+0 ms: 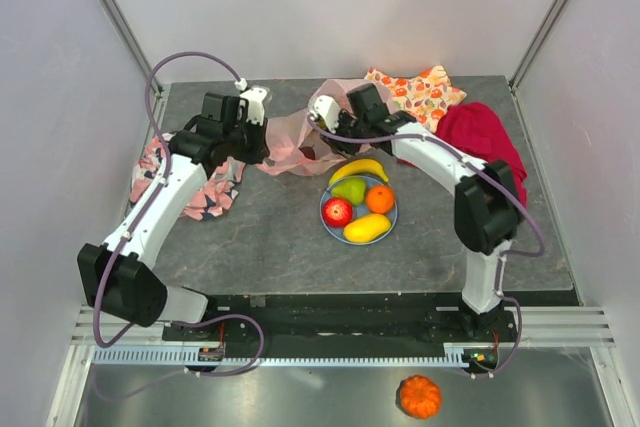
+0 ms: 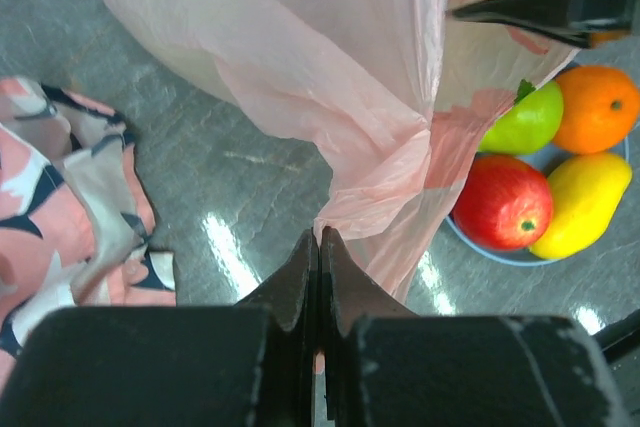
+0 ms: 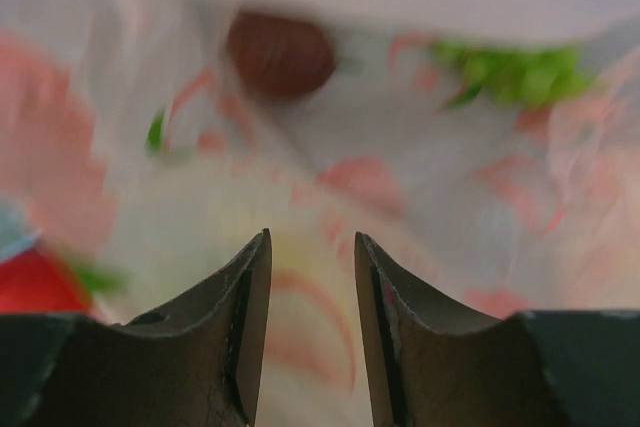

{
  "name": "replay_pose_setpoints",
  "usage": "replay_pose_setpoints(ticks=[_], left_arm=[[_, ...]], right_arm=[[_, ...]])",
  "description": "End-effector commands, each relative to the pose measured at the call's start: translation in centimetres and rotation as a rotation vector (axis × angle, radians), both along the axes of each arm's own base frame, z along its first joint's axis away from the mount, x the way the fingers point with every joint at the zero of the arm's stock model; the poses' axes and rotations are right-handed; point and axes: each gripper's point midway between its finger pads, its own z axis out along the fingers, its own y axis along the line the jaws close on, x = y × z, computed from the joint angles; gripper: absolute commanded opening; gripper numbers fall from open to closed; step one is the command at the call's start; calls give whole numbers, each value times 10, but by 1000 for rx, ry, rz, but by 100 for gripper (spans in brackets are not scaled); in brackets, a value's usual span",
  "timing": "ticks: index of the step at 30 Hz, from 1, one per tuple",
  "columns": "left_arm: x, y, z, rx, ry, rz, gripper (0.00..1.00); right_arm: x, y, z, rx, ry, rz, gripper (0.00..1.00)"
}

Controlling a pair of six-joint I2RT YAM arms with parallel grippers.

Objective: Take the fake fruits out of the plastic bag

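Observation:
The pink plastic bag (image 1: 288, 135) lies crumpled at the back middle of the table. My left gripper (image 1: 260, 150) is shut on a pinch of its film (image 2: 375, 197). My right gripper (image 1: 322, 119) reaches into the bag's mouth, jaws apart (image 3: 312, 237) with only blurred bag film behind them. Inside the bag lie a dark purple fruit (image 3: 280, 54) and green grapes (image 3: 515, 72). A pear (image 1: 350, 189), red apple (image 1: 338, 211), orange (image 1: 379, 198) and a yellow fruit (image 1: 366, 228) rest on the blue plate (image 1: 327, 219), with a banana just behind it.
A pink-and-black cloth (image 1: 150, 175) lies left of the bag. A fruit-print orange cloth (image 1: 420, 89) and a red cloth (image 1: 487, 137) lie at the back right. A small orange pumpkin (image 1: 420, 397) sits below the table's front edge.

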Motion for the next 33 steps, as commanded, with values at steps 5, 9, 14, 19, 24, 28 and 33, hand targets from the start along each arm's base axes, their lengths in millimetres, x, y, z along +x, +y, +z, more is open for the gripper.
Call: replay_pose_setpoints(ticks=[5,9,14,19,24,28,33], left_arm=[[-34,16,-18,53,36,-32,1],[-42,16,-23,59,73,-46,2],[-48,37,-33,132,84,18,2],[-51,33,-35,116,100,1,1],[-41,26,-28,93,91,-14,1],[-43,19,-27,58,100,-33,2],[-36,12,-16,17,78,-27,2]], right_arm=[[-70,-47,-12,-72,106,-41,48],[-48,-32,11,-36,44,-30,49],[-26,1,20,32,29,33,49],[-9,36,22,127,121,-7,56],[1,56,2,180,284,-94,60],[4,61,-10,189,340,-138,66],[-2,67,-23,176,421,-182,68]])
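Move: The dark red fruit in the open plastic bag lies roughly 7 cm to the left of the right hand, 1 cm back and about 7 cm below it. On that hand's near side the banana is 6 cm right and 5 cm back, the pear 4 cm right and 10 cm back, the apple 15 cm straight back, all some 8 cm lower. From the left hand, shut on the bag's edge, the dark red fruit is 10 cm right, 4 cm ahead and well below. The bag's left edge, still pinched by the left hand, is brought about 5 cm back, some 4 cm down and slightly left. The right hand first pulls back about 7 cm and to the right, then swings forward and left some 10 cm over the bag mouth, finally dipping about 5 cm towards the dark red fruit, fingers opening wider and tipping some 20 degrees steeper. ##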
